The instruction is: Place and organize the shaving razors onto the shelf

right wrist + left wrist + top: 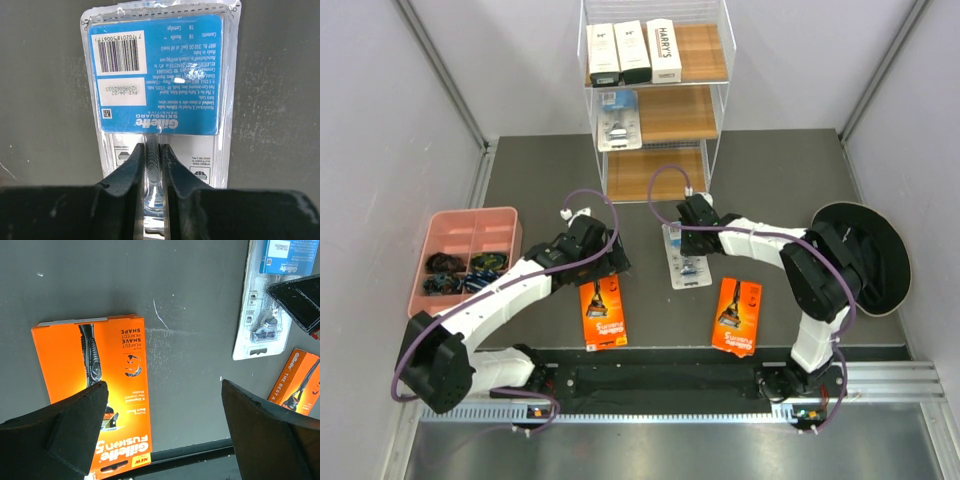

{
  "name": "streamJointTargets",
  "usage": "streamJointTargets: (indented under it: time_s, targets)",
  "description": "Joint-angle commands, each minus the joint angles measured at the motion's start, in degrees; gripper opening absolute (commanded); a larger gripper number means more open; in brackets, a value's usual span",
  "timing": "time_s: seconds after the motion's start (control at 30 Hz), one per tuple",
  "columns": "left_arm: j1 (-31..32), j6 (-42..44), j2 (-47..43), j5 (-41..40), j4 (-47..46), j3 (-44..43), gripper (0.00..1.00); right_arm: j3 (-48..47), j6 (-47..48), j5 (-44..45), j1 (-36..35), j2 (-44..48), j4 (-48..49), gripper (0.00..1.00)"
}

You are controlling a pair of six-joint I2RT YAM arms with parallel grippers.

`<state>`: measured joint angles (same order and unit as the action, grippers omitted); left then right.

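The shelf (720,100) stands at the back with three white razor boxes (633,50) on its top tier and a blue blister pack (618,120) on the middle tier. A second blue blister pack (687,262) (160,75) lies on the dark table. My right gripper (691,236) (152,160) is shut on its clear raised ridge over the razor handle. Two orange razor cards lie near the front edge, one at the left (603,313) (100,365) and one at the right (738,316) (299,380). My left gripper (608,266) (165,425) hangs open above the left card's far end, holding nothing.
A pink compartment tray (468,222) with dark small items sits at the left edge. A black round bin stands at the right behind the right arm. The shelf's bottom tier (655,172) shows bare wood. Grey walls close in both sides.
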<state>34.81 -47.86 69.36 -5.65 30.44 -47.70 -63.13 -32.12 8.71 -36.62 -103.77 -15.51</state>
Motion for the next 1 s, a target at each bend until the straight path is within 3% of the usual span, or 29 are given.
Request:
streamJointTargets:
  time_s: [0.0, 0.33, 0.63, 0.97]
  targets:
    - [0.0, 0.4, -1.9, -0.9, -0.3, -1.7, 0.99, -0.1, 0.7, -0.4, 0.6, 0.0, 0.0, 0.03]
    - [0.0, 1.1, -2.5, -0.5, -0.4, -2.7, 0.99, -1.9, 3.2, -2.7, 0.6, 3.9, -0.7, 0.00]
    - [-0.1, 1.4, -3.5, 4.8, -5.4, -1.6, 0.99, 3.2, 6.1, -7.3, 0.5, 16.1, -0.1, 0.00]
    - [-0.1, -2.1, -6.3, 19.4, -26.6, 4.5, 0.99, 8.0, 5.8, -11.1, -2.7, 28.2, -2.9, 0.00]
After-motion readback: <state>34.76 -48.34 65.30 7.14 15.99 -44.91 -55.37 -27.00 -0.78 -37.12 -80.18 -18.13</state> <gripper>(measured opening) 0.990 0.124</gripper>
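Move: The blister razor pack lies flat in the right hand's nearly shut fingers, its middle about 1 cm back and 1 cm below. The right orange box is some 16 cm back and 10 cm right of this hand. From the open left hand the pack is about 8 cm ahead, 13 cm right and 9 cm below; the left orange box is 7 cm back, 4 cm left, equally low. Still pinching the pack, the right hand lifts it 10 cm, backing 5; the open left rises rightward towards it. ##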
